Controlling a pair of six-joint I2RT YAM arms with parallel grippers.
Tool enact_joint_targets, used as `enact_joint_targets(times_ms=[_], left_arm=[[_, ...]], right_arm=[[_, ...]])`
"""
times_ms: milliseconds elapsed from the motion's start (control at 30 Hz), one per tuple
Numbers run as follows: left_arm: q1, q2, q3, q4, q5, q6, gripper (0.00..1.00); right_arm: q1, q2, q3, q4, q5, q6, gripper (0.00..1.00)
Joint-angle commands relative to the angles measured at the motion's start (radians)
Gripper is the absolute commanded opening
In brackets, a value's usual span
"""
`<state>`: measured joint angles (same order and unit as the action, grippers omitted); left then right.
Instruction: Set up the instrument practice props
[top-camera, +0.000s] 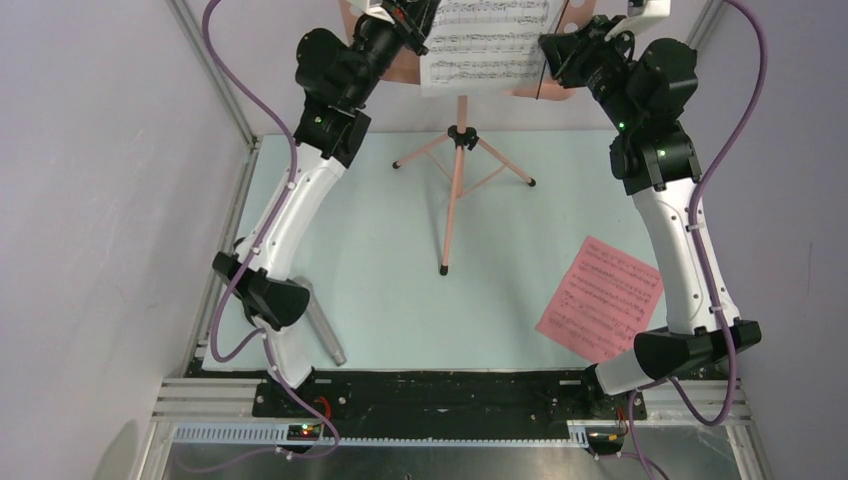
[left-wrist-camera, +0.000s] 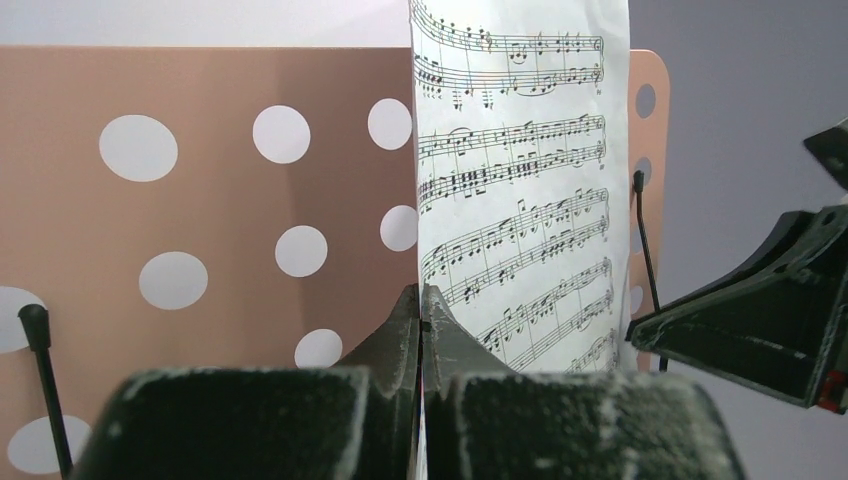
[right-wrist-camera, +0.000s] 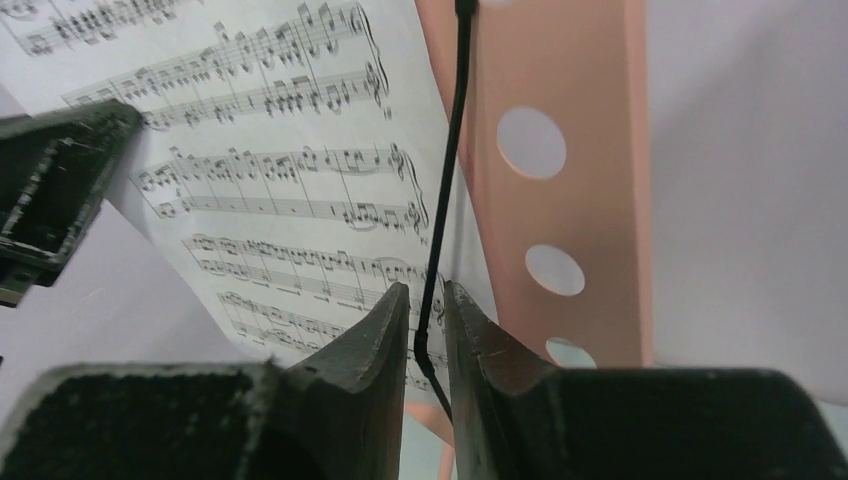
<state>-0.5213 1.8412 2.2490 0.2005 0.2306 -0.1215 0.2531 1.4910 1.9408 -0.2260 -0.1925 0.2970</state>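
The salmon-pink music stand (top-camera: 455, 190) stands on its tripod at mid-table, its perforated desk (left-wrist-camera: 200, 200) facing me. A white sheet-music page (top-camera: 487, 45) rests upright on the desk. My left gripper (left-wrist-camera: 421, 300) is shut on that page's left edge. My right gripper (right-wrist-camera: 427, 295) is at the page's right side, open by a narrow gap. The desk's thin black page-holder wire (right-wrist-camera: 445, 190) runs between its fingers without being pinched. A pink sheet-music page (top-camera: 600, 298) lies flat on the mat at the right. The grey microphone (top-camera: 325, 325) lies by the left arm's base.
A second black page-holder wire (left-wrist-camera: 40, 380) stands at the desk's left side. The stand's three legs spread over the pale mat (top-camera: 380, 260). Metal frame posts (top-camera: 215, 70) and grey walls close in both sides. The two wrists are apart, one at each side of the white page.
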Motion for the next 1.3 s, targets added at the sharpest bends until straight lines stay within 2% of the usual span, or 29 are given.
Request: enact_joint_targets(times_ms=[0,133,267,467,633,833,1267], left_arm=[[-0.008,0.019,0.055,0.045,0.013,0.031,0.00],[-0.015,0.031,0.059,0.063,0.014,0.036,0.00],[-0.028,0.040,0.062,0.084,-0.021,0.034,0.00],[-0.046,0.084,0.113,0.106,-0.012,0.085,0.00],[-0.048,0.109,0.139,0.108,0.002,0.114,0.00],[-0.052,0.122,0.152,0.112,-0.059,0.089,0.00],[-0.057,0.137,0.158,0.112,-0.061,0.039,0.00]], right_arm=[[-0.003,-0.045,0.006,0.112,0.023,-0.013,0.24],[-0.004,-0.040,0.005,0.126,0.011,-0.014,0.17],[-0.006,-0.038,0.005,0.119,-0.005,-0.019,0.00],[-0.021,-0.072,-0.060,0.173,-0.020,-0.021,0.00],[-0.039,-0.102,-0.130,0.268,-0.096,-0.018,0.00],[-0.050,-0.154,-0.232,0.395,-0.086,0.010,0.00],[-0.046,-0.182,-0.302,0.501,-0.100,-0.022,0.00]])
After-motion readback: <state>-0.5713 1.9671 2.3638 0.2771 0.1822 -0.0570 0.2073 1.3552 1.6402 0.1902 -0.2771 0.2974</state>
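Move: The right clip of the music stand already runs between the right hand's half-open fingers; its middle is about 6 cm above them and 2 ahead. From that hand the white sheet's middle is some 11 cm left, 4 ahead and 8 up. The left hand holds the sheet by its left edge; the stand's panel centres roughly 8 cm to that hand's right and 4 ahead, with the right clip's middle about 21 cm right and 1 ahead, level in height. Up about 2 cm goes the right hand while its fingers shut on the stand's right clip, then it draws back towards the robot another 1.5 cm, tipping its fingertips up roughly 10 degrees and pulling the clip away from the panel. The left hand, still pinching the sheet's edge, carries it some 3 cm to the right and slightly forward, into the space behind the clip. ##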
